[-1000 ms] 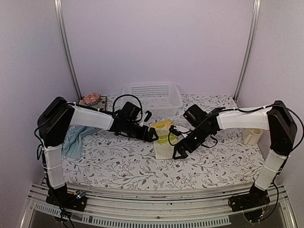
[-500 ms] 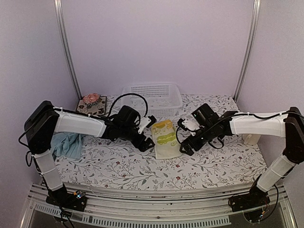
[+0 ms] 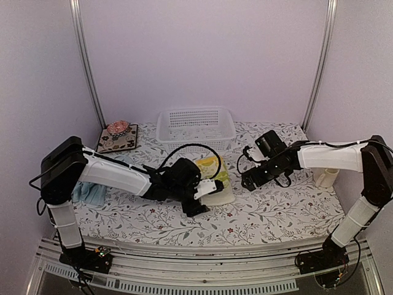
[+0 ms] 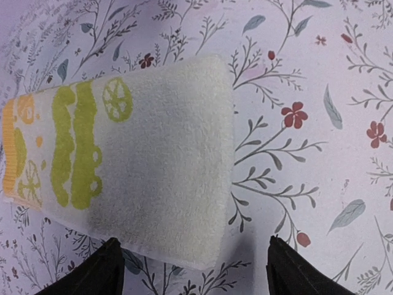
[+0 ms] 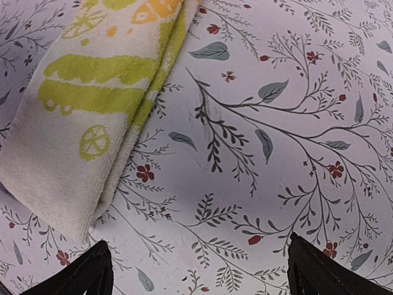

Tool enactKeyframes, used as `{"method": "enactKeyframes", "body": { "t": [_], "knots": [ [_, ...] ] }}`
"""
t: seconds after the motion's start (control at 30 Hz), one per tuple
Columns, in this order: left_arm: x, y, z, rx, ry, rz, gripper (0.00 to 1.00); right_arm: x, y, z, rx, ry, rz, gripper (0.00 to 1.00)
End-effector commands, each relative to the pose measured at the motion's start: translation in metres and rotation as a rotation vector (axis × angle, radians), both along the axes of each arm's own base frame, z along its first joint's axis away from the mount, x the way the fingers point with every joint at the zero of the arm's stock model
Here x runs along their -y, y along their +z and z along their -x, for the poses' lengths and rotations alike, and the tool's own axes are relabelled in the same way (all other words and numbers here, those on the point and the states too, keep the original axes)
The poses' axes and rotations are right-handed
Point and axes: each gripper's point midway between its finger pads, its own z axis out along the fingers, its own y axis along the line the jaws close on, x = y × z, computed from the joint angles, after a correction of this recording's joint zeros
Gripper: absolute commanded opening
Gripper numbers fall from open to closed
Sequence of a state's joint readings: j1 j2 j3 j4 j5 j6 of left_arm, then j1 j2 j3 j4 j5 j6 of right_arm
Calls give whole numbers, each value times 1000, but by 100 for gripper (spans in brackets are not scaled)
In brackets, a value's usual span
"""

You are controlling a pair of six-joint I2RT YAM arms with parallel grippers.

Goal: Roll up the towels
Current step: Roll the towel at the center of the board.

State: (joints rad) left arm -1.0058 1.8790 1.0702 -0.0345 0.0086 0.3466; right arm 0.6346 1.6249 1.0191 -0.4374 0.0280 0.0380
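Note:
The yellow-green towel (image 3: 214, 174) lies folded flat on the flowered tablecloth, its lemon-print end toward the basket. My left gripper (image 3: 196, 208) is open at the towel's plain near end. In the left wrist view the towel (image 4: 141, 153) fills the middle, and its near corner sits between the fingers of the left gripper (image 4: 196, 276). My right gripper (image 3: 249, 182) is open to the right of the towel and holds nothing. In the right wrist view, bare cloth lies under the right gripper (image 5: 202, 273), with the towel (image 5: 92, 117) at upper left. The light blue towel (image 3: 89, 192) lies crumpled at far left, partly behind my left arm.
A white slotted basket (image 3: 196, 125) stands at the back centre. A dark floral mat (image 3: 120, 140) with a small pink object on it lies at the back left. At the right edge stands a pale cup (image 3: 325, 177).
My left gripper has swung from the towel's left side round to its near end. My right gripper has drawn back to the right, away from the towel. The towel now lies flatter.

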Motion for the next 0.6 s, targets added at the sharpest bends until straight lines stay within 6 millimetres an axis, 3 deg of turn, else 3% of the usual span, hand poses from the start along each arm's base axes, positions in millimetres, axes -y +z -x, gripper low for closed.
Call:
{"method": "enactKeyframes", "body": {
  "t": [0.0, 0.23, 0.27, 0.33, 0.57],
  "knots": [
    [10, -5, 2, 94, -54, -51, 80, 1, 15, -4, 13, -30, -54, 99],
    [11, -18, 0, 163, -56, -126, 77, 2, 13, -2, -1, -38, -61, 99],
    [9, -32, 1, 157, -61, -160, 75, 2, 12, -1, -5, -39, -64, 99],
    [9, -36, 1, 160, -64, -175, 70, 1, 13, -1, -4, -39, -68, 99],
    [10, -40, 6, 142, -86, -185, 32, 0, 21, -1, 28, -8, -78, 99]
  ]
}}
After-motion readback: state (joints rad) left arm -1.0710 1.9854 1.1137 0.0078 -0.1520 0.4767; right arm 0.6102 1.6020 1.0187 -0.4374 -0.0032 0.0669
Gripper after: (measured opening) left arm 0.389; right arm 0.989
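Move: The left gripper is open just above the near-left corner of the folded green-and-white towel; that corner lies about 1 cm to its right and 3 cm below. The towel's middle is some 9 cm ahead, 5 cm to the right and 4 cm down. The white basket stands beyond the towel, about 28 cm ahead of the hand and 3 cm to its left. From the right hand the towel's middle is roughly 11 cm left, 4 cm ahead and 5 cm below. The left fingers close on the white near end of the towel at its left corner, one finger over the towel and one at its near edge, pinching the cloth between them. Before closing, the hand sinks about 2 cm, then edges some 1 cm to the right as the fingers come together, the wrist tilting about 10 degrees. ##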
